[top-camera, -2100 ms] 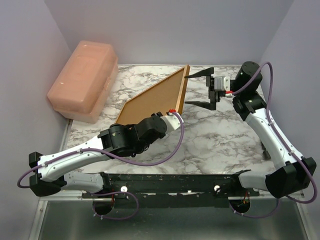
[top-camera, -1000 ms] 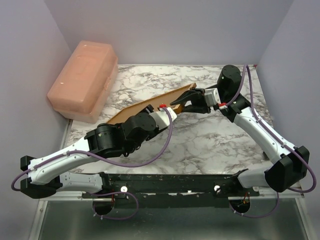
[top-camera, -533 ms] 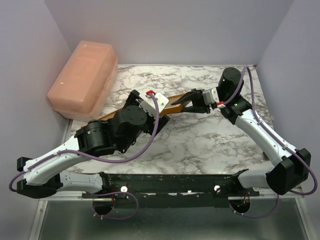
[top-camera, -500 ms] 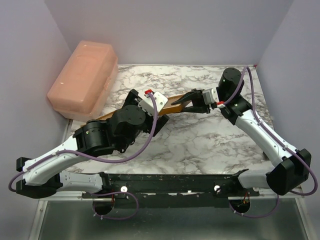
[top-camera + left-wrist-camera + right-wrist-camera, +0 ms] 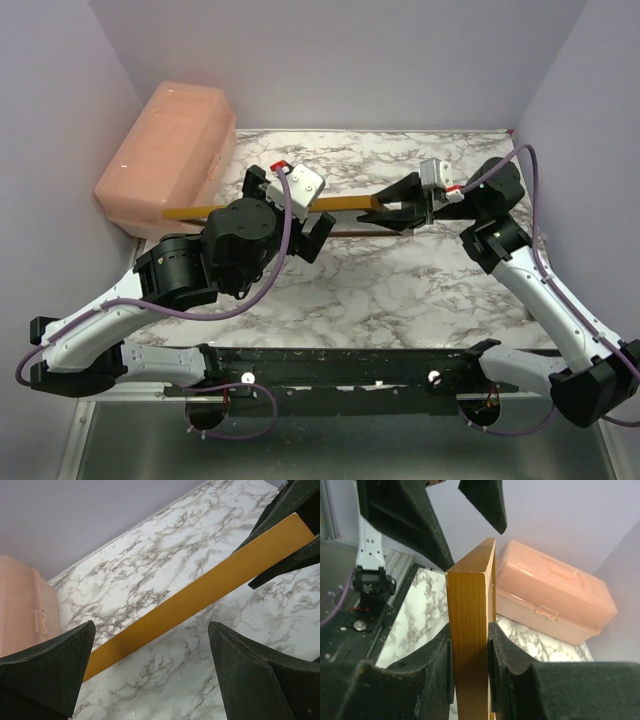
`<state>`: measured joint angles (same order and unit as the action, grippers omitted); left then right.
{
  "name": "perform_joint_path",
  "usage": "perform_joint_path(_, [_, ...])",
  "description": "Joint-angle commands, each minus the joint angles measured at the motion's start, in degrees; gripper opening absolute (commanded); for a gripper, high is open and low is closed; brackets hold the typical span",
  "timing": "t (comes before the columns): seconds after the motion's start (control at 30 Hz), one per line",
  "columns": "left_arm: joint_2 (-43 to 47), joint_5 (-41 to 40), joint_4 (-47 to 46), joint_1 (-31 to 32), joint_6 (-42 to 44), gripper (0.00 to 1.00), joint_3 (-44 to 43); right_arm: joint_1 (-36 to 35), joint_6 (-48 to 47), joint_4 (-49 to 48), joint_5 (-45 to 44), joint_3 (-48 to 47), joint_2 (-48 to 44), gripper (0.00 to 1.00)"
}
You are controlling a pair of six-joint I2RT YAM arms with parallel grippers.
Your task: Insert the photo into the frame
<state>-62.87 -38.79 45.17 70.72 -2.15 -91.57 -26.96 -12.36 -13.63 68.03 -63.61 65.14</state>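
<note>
The frame (image 5: 350, 205) is an orange-brown wooden rectangle held up on edge above the table, so it shows as a thin strip. My right gripper (image 5: 402, 203) is shut on its right end. In the right wrist view the wood (image 5: 470, 600) sits clamped between both fingers (image 5: 432, 670). My left gripper (image 5: 285, 208) hangs wide open over the middle of the frame, one finger on either side, not touching it. In the left wrist view the frame's edge (image 5: 200, 595) runs diagonally beyond my open fingers (image 5: 50, 670). The photo is out of view.
A pink plastic box (image 5: 165, 160) stands at the back left corner, also visible behind the frame as the pink box (image 5: 555, 600). The marble table (image 5: 400, 290) has grey walls on three sides. The arms' black base rail (image 5: 340, 365) runs along the near edge.
My left gripper has opened, let go of the frame and drawn back above it. The right gripper has closed on the frame's right end.
</note>
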Motion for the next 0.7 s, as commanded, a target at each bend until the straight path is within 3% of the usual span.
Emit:
perform_joint_path(0.0, [-2.37,6.92,1.35,-1.87,-6.23,0.99,-2.55,0.48,19.23,-5.10,-10.65,3.36,-3.10,0.00])
perform_joint_path(0.13, [-3.98,14.41,2.61,-5.04,-12.27,0.98,-2.75,1.04,25.50,-5.80,-21.03,7.44,-5.56,0.00])
perform_joint_path(0.3, [-6.10,24.04,4.61,-10.68,-20.56,0.99,-1.03,1.09,33.28,-7.40,-43.77,14.95,-10.77,0.00])
perform_joint_path(0.5, [-3.41,38.02,-0.67,-18.28,-29.07,0.98,8.84,1.36,38.11,-4.96,-69.60,22.87,-16.18,0.00])
perform_joint_path(0.67, [-2.52,44.91,-2.88,-23.10,-34.03,0.98,16.97,1.86,47.64,-3.34,-83.51,30.56,-19.17,0.00])
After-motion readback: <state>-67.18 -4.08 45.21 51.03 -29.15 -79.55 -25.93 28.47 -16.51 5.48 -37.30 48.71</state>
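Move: Hanging on edge from the right gripper, the frame with the photo in it has its middle about 20 cm below the open left hand, practically straight under it. Its upper rim passes some 6 cm below that hand, a couple of centimetres farther out. The pink box stands roughly 32 cm left of the left hand, 18 cm farther out and 30 cm lower. From the right hand, the frame's middle is around 16 cm left and 14 cm down. Swinging the frame over by its side edge, near the upper corner, the right hand keeps its pinch and goes right, forward and down, about 10 cm each way, its wrist turning clockwise and rolling the frame's top forward. The wide-open left hand first slips 4 cm right, then sinks about 12 cm towards the frame's near side, tipping some 35 degrees downward. ##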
